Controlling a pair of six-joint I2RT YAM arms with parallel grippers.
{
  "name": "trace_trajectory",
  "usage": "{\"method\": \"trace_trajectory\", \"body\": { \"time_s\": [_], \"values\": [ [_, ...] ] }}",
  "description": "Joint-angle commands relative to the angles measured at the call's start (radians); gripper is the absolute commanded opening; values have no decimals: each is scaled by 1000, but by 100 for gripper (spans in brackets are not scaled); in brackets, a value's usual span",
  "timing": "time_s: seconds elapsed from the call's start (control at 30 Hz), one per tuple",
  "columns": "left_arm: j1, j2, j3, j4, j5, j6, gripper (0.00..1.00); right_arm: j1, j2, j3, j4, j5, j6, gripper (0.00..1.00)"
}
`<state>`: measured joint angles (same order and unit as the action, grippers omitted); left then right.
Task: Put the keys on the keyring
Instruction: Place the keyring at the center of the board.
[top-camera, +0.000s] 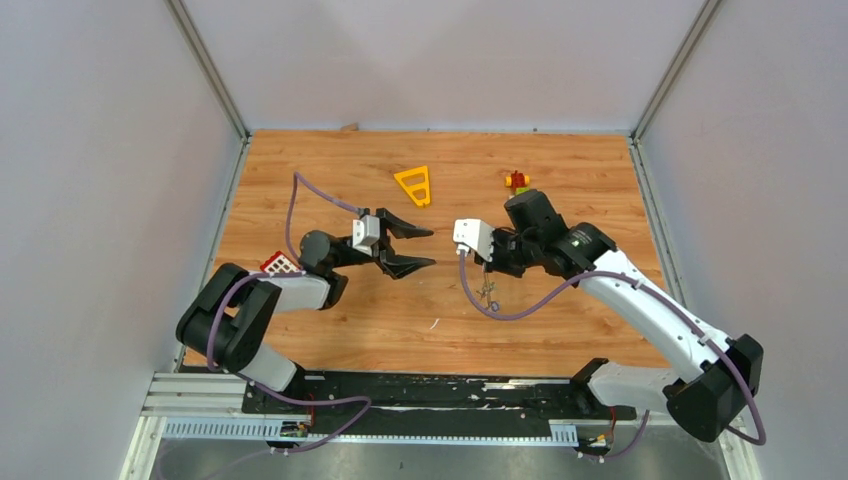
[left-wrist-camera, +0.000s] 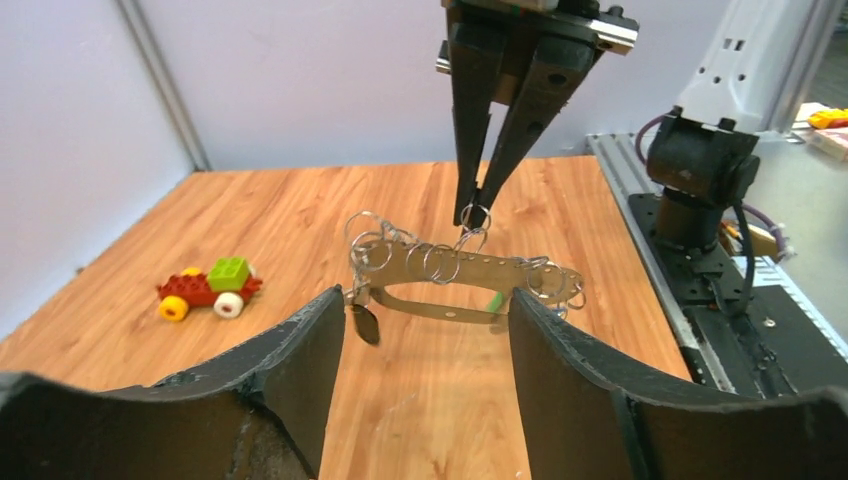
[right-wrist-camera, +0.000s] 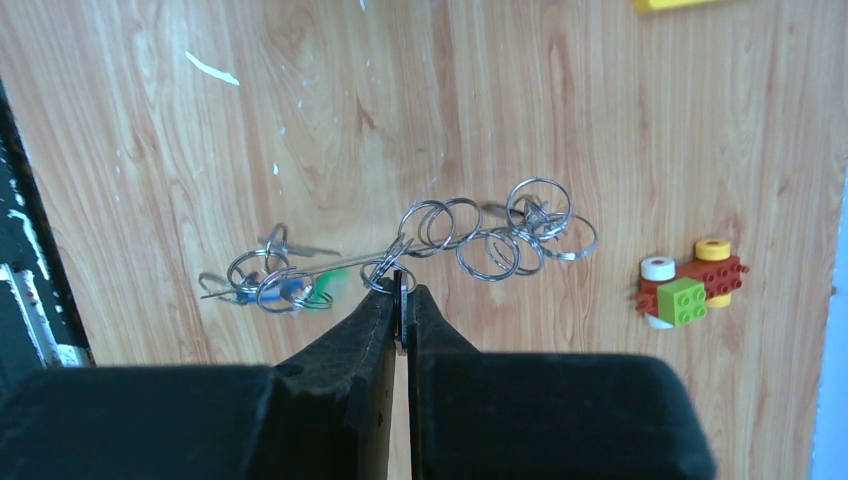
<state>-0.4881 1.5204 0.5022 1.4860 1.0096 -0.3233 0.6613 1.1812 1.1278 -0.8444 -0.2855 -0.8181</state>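
The keyring (left-wrist-camera: 450, 313), a long silver loop, hangs level in the air in the left wrist view. Small split rings (right-wrist-camera: 490, 245) are threaded along it. A black tag (left-wrist-camera: 365, 323), a green tag (right-wrist-camera: 325, 285) and a blue tag (right-wrist-camera: 290, 288) dangle from it. My right gripper (right-wrist-camera: 402, 290) points down and is shut on a small split ring (left-wrist-camera: 475, 213) that links to the loop, so the whole bunch (top-camera: 488, 292) hangs below it. My left gripper (top-camera: 432, 248) is open, facing the loop from a short distance and holding nothing.
A yellow triangle frame (top-camera: 414, 185) lies at the back middle of the wooden table. A red, green and yellow toy block figure (top-camera: 517, 181) sits behind the right arm. A red and white item (top-camera: 281, 264) lies by the left arm's elbow.
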Motion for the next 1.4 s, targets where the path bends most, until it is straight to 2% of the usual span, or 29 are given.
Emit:
{"method": "trace_trajectory", "body": {
  "time_s": [0.0, 0.2, 0.3, 0.4, 0.6, 0.77, 0.97, 1.07, 1.23, 1.37],
  "values": [
    [57, -46, -33, 100, -14, 33, 71, 29, 44, 44, -2, 107, -15, 1],
    [166, -126, -55, 36, -81, 7, 75, 82, 164, 55, 33, 119, 10, 1],
    [198, -186, -46, -107, -121, 52, 76, 83, 242, 55, 35, 180, 8, 1],
    [203, -256, -32, -297, -138, 173, 77, 56, 298, -13, 69, 261, -27, 0],
    [203, -362, -8, -614, -135, 369, 81, -15, 381, -157, 144, 311, -65, 2],
    [203, -431, 42, -875, -169, 491, 85, -66, 424, -216, 154, 345, -84, 4],
    [203, -449, 94, -1071, -199, 583, 92, -106, 442, -247, 159, 387, -98, 11],
    [203, -454, 109, -1135, -213, 625, 100, -135, 442, -264, 169, 395, -106, 21],
    [203, -467, 151, -1260, -312, 641, 100, -175, 400, -256, 154, 372, -95, 49],
    [203, -476, 185, -1347, -388, 633, 100, -236, 294, -222, 141, 267, -41, 75]
  ]
}}
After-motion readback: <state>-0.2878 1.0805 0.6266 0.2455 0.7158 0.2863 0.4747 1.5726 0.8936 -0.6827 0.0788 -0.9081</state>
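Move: The right hand still pinches the ringed edge of the hanging keyring; its place on the board lies about 19 cm below, some 2 cm to the right and 1 cm ahead. From this hand, the white mark is roughly 10 cm left and 5 cm back, the toy car 27 cm ahead and 13 cm right, and the yellow triangle 28 cm ahead and 14 cm left, all at board level. From the empty left hand, the keyring's place is about 12 cm right, 1 cm ahead and 23 cm below. Keeping its pinch on the keyring, the right hand lowers it about 17 cm to the board, veering right on the way as its fingers turn to point nearly straight down; then it opens, lets go and draws off low to the right and slightly forward. The left hand, already empty, withdraws left and forward some 12 cm, opening wider while its fingers swing forward and dip. ##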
